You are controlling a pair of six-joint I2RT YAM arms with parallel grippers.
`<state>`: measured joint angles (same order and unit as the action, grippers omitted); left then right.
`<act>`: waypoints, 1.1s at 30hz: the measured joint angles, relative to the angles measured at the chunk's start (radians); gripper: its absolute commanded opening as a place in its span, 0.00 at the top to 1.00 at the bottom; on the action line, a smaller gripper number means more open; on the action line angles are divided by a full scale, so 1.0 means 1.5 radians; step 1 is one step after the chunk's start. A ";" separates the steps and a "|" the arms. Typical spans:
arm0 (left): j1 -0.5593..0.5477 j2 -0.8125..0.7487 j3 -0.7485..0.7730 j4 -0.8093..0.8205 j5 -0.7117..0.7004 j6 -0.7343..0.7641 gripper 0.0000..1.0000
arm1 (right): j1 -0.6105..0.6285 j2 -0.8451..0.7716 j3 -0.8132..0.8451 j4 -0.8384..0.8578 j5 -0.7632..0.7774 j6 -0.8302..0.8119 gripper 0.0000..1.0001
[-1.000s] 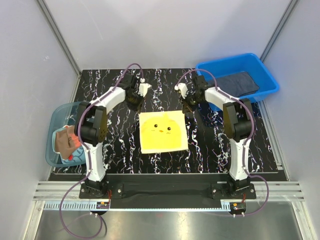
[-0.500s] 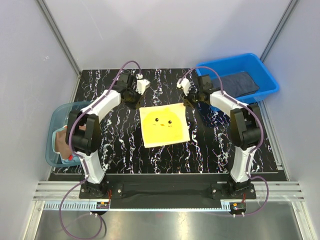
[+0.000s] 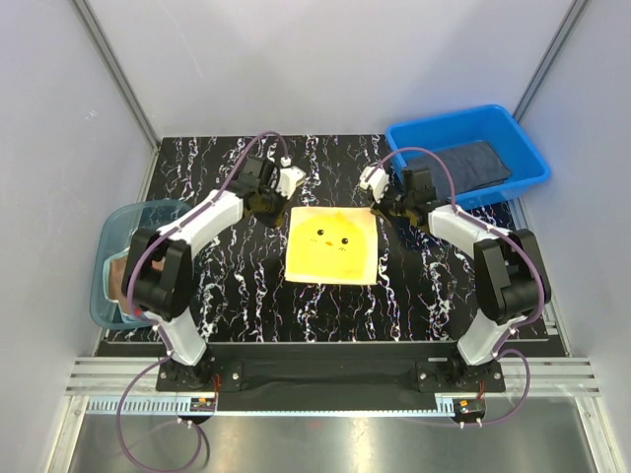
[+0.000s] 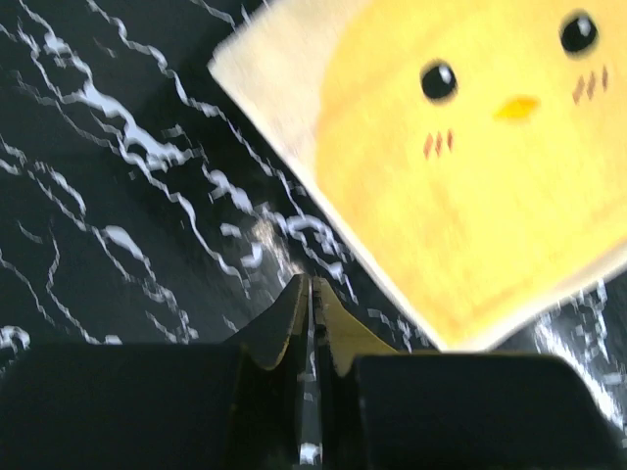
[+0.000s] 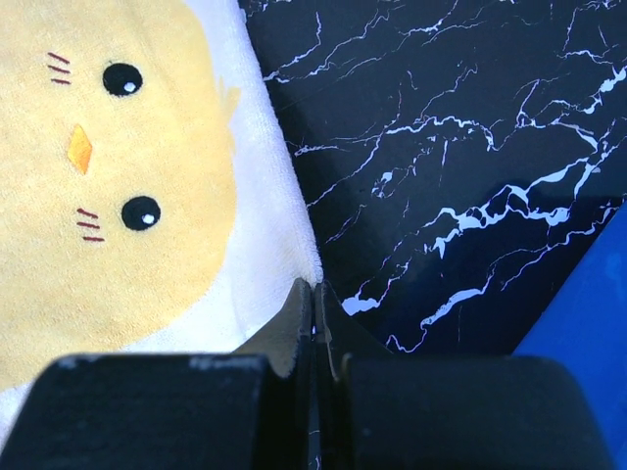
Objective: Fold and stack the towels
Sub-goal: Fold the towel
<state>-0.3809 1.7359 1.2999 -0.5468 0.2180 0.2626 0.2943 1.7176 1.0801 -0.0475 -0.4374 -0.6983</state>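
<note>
A pale yellow towel (image 3: 333, 244) with a chick face lies flat in the middle of the black marbled table. My right gripper (image 3: 383, 205) is shut at its far right corner, and the corner (image 5: 294, 257) runs into the jaw tips (image 5: 315, 286). My left gripper (image 3: 269, 203) is shut and empty, just left of the towel's far left corner; the towel edge (image 4: 460, 206) lies apart from the tips (image 4: 312, 284). A dark slate-blue towel (image 3: 471, 163) lies in the blue bin. A reddish towel (image 3: 119, 280) shows in the teal tub, partly hidden.
The rigid blue bin (image 3: 449, 120) stands at the back right, and its wall shows in the right wrist view (image 5: 588, 333). The translucent teal tub (image 3: 111, 229) sits off the table's left edge. Grey walls enclose the table on three sides.
The yellow towel has slid right and a little farther back, turning slightly. Both grippers moved right with it. The left gripper now sits beside the towel's corner.
</note>
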 measured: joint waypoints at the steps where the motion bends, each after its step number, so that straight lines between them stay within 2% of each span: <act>1: 0.000 0.024 0.025 -0.003 -0.001 -0.005 0.90 | 0.000 0.000 0.000 0.000 -0.001 0.001 1.00; 2: 0.001 0.048 0.051 -0.004 -0.002 -0.008 0.89 | 0.000 0.001 0.001 0.002 -0.001 0.002 1.00; 3: 0.001 0.080 0.085 -0.002 -0.002 -0.011 0.79 | 0.000 0.002 0.001 0.003 -0.002 0.003 1.00; 5: 0.002 0.138 0.146 -0.001 -0.004 -0.013 0.73 | 0.000 0.007 0.005 0.003 -0.003 0.003 1.00; 10: 0.006 0.224 0.226 -0.001 -0.003 -0.001 0.68 | 0.000 0.030 0.020 -0.001 -0.009 0.002 1.00; 11: 0.009 0.236 0.237 -0.006 -0.002 0.005 0.63 | 0.000 0.034 0.022 -0.002 -0.012 0.002 1.00; 14: 0.017 0.261 0.255 -0.009 0.018 0.020 0.56 | 0.000 0.047 0.031 -0.004 -0.013 -0.002 1.00; 21: 0.047 0.322 0.333 -0.043 0.047 0.055 0.53 | -0.001 0.065 0.052 -0.010 -0.016 -0.017 1.00; 33: 0.051 0.406 0.494 -0.187 0.104 0.111 0.50 | -0.004 0.090 0.094 -0.037 -0.025 -0.045 1.00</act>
<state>-0.3050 2.3451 2.0411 -0.8276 0.3744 0.4290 0.2886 1.8519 1.2217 -0.1036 -0.4755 -0.7654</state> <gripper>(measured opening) 0.482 0.011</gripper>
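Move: The towel's far-left corner lies about 12 cm ahead of the empty left fingers, 3 cm to their right and roughly 8 cm below; the towel's middle is some 2 cm ahead and 11 cm to the right, equally low. The right fingers already hold the far-right corner, right at the fingertips. From them the towel's middle is about 9 cm back and 8 cm left, and the blue bin 17 cm ahead and 19 cm right. Bring the empty left gripper forward about 11 cm and sink it some 5 cm, easing slightly right, towards the towel's far-left corner, opening the fingers to roughly half on the way so they come close around it. Keep the right fingers shut on the far-right corner, letting that hand creep 2 to 3 cm forward. ##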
